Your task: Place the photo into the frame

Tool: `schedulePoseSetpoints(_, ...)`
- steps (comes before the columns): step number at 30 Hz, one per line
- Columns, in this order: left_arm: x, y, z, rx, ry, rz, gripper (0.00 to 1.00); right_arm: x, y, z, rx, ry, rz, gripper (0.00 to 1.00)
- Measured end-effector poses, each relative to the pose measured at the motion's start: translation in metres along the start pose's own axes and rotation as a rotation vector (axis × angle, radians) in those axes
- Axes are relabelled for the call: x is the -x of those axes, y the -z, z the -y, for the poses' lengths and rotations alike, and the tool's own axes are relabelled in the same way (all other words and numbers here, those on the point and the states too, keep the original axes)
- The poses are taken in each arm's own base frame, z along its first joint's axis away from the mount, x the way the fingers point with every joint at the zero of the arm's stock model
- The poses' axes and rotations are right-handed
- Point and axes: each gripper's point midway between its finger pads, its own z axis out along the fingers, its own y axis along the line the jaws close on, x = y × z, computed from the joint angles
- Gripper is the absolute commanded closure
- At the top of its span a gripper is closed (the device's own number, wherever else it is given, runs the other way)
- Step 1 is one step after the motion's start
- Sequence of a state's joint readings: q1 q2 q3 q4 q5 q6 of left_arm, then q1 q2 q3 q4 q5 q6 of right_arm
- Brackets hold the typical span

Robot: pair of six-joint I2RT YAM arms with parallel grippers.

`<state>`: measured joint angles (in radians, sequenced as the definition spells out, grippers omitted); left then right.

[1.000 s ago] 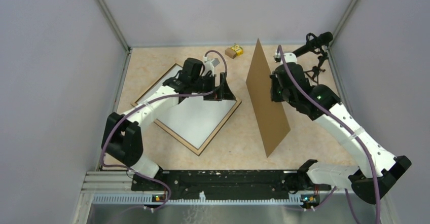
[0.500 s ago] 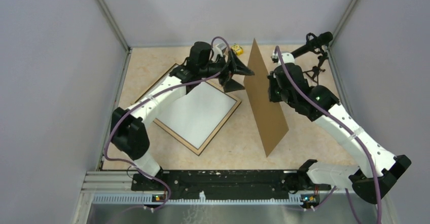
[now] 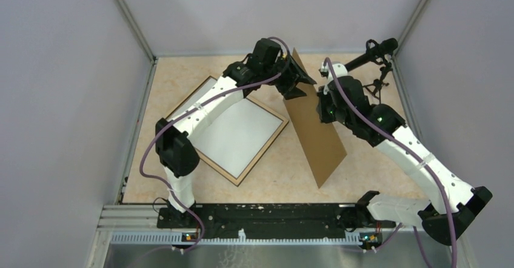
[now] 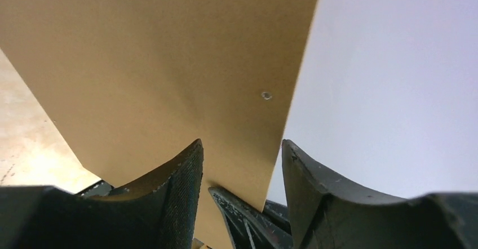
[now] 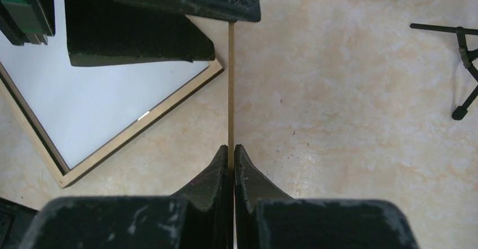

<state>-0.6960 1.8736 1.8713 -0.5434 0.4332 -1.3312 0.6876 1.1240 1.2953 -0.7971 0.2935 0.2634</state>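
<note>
The frame (image 3: 262, 153) lies back-up on the table at left centre, its light-wood rim (image 5: 141, 126) showing. A plain white sheet (image 3: 233, 128) fills its inside; the photo's printed face does not show in any view. My right gripper (image 5: 231, 146) is shut on the thin edge of a brown backing board (image 3: 315, 134), holding it upright on the table to the right of the frame. My left gripper (image 4: 241, 143) is at the board's far upper corner (image 3: 298, 77). Its jaws stand apart with the board's edge between them and gaps on both sides.
A black tripod stand (image 3: 379, 53) is at the back right, and its legs (image 5: 459, 63) show in the right wrist view. Grey walls close in the left, back and right. A black rail (image 3: 260, 216) runs along the near edge.
My left arm has left the frame's right corner and swung back and right to the board's top corner, jaws narrowing round it. The right gripper has kept its hold; the board leans slightly more.
</note>
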Motion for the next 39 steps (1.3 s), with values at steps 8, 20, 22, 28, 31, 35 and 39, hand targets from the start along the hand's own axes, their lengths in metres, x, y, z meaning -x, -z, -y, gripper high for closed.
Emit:
schedulePoseSetpoints(8,0.006,0.005,-0.004,0.135,-0.014,0.111,0.37,0.0,0.001,-0.005,0.025,0.042,0.009,0.99)
schedulePoseSetpoints(20,-0.001,0.011,-0.022,0.234,-0.049,0.113,0.64,-0.002,0.003,-0.035,0.014,0.151,0.002,0.94)
schedulePoseSetpoints(22,0.0,0.016,-0.024,0.245,-0.065,0.122,0.7,-0.002,0.002,-0.039,0.001,0.172,0.001,0.94)
schedulePoseSetpoints(28,0.001,0.036,-0.047,0.327,-0.082,0.163,0.94,-0.012,-0.003,-0.056,0.002,0.24,-0.028,0.76)
schedulePoseSetpoints(31,0.001,0.033,-0.066,0.358,-0.074,0.149,1.0,-0.027,-0.009,-0.061,0.005,0.26,-0.082,0.55)
schedulePoseSetpoints(35,0.003,0.031,-0.085,0.375,-0.108,0.119,1.0,-0.025,-0.006,-0.064,0.017,0.201,-0.071,0.28)
schedulePoseSetpoints(39,0.009,0.041,-0.099,0.351,-0.182,0.089,1.0,-0.011,0.016,-0.06,0.046,0.112,-0.004,0.16)
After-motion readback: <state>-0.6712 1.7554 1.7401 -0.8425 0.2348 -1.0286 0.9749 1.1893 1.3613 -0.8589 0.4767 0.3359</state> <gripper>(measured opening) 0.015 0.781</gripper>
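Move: Just to the right of the half-open left hand runs the upper edge of the upright backing board; the board's middle lies about 6 cm back, 4 cm right and 16 cm below that hand. The frame's middle is some 26 cm left, level fore and aft, 29 cm down; the yellow box is roughly 26 cm ahead, 6 cm left, 29 cm down. The right hand still pinches the board's top edge, the board's middle about 13 cm straight below. Closing on the board's upper edge beyond the right hand's grip, the left fingers pinch it and shift about 8 cm left, towards the frame, sinking some 7 cm and rolling about 20 degrees, left side up. The right hand goes along some 5 cm left and a few back, dips briefly and rises again as its fingers open wide and let go of the board. ##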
